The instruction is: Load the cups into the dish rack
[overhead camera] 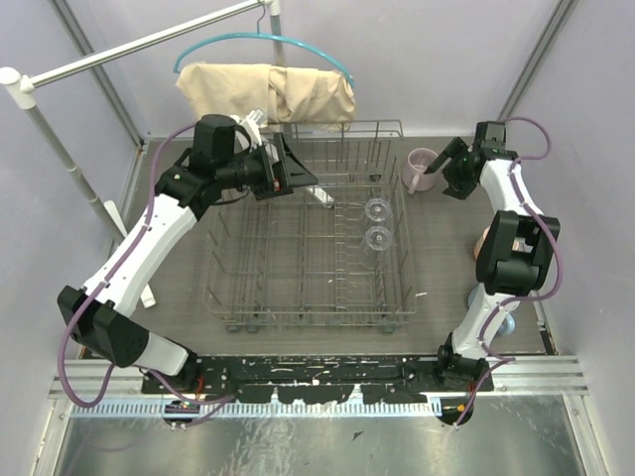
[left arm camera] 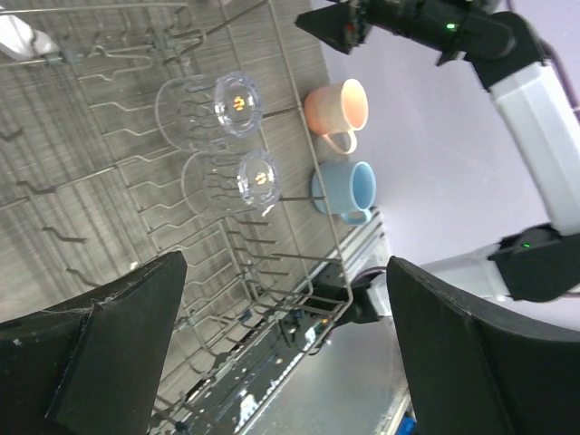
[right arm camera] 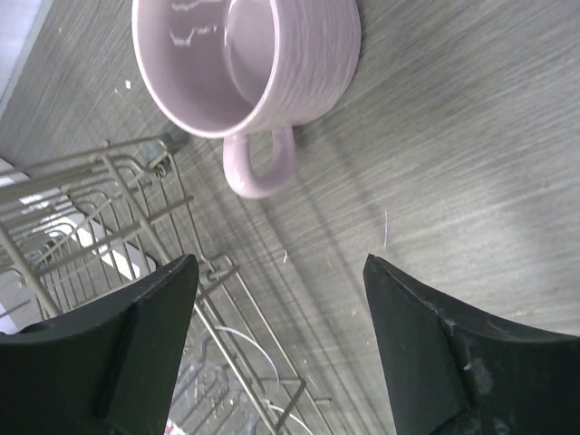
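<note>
The grey wire dish rack (overhead camera: 212, 294) fills the middle of the table. Two clear glass cups (overhead camera: 377, 209) (overhead camera: 377, 238) lie among its right-hand tines and show in the left wrist view as the upper glass (left arm camera: 227, 109) and the lower glass (left arm camera: 249, 177). A mauve-pink mug (overhead camera: 422, 169) (right arm camera: 249, 59) stands on the table by the rack's back right corner. My right gripper (overhead camera: 448, 171) (right arm camera: 281, 281) hangs open just right of it, holding nothing. A peach mug (left arm camera: 337, 111) and a light blue mug (left arm camera: 346, 190) sit right of the rack. My left gripper (overhead camera: 303, 171) (left arm camera: 285, 335) is open and empty over the rack's back left.
A beige cloth (overhead camera: 268, 91) hangs on a teal hanger behind the rack. A white pole stand (overhead camera: 60, 139) leans at the left. A small white object (overhead camera: 319, 198) lies in the rack's back part. Walls close in the table on three sides.
</note>
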You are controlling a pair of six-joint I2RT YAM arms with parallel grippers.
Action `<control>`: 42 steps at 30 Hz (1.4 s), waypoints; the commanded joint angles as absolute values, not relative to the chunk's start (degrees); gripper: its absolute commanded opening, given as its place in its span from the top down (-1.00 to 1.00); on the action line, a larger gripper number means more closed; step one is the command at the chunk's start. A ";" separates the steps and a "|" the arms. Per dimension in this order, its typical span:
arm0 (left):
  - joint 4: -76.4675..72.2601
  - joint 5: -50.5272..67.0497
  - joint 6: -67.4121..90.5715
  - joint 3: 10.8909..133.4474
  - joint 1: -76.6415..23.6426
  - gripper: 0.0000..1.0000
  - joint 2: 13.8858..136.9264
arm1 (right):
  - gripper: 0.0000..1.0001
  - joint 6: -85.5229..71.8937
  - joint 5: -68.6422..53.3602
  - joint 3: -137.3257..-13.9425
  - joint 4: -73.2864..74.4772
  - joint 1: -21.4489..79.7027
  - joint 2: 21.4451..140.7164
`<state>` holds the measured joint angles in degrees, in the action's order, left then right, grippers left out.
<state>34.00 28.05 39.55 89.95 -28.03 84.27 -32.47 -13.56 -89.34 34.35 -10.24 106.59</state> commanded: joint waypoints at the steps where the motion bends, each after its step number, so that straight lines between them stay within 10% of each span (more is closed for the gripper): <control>1: 20.98 36.06 47.16 86.17 -25.94 -0.97 81.93 | -0.54 -35.44 -11.91 -94.79 29.42 -10.27 108.75; 20: 22.13 28.06 42.71 83.43 -23.64 -0.97 76.73 | -0.43 -42.18 -10.45 -112.18 29.02 -7.89 128.40; 42: 18.12 34.28 41.48 81.32 -20.22 -0.96 75.64 | 0.85 -37.80 -12.37 -115.36 34.06 -7.84 134.36</control>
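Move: The pink mug stands about 12 cm ahead of the open right hand, some 3 cm to its left and 9 cm below. The rack's right side wall runs about 5 cm to the left of the mug. In the rack, the farther glass lies about 16 cm to the hand's left and level with it; the nearer glass is as far left but 7 cm back. From the left hand the mug lies roughly 28 cm ahead, 32 cm right and 28 cm below. The mug's right-hand wall is what the right hand takes: it reaches about 10 cm forward while sinking some 7 cm, one finger inside the rim and one outside, then the part-open fingers close almost fully and pinch the wall. The left hand, empty and wide open, rises about 5 cm and drifts 3 or 4 cm left over the rack. ##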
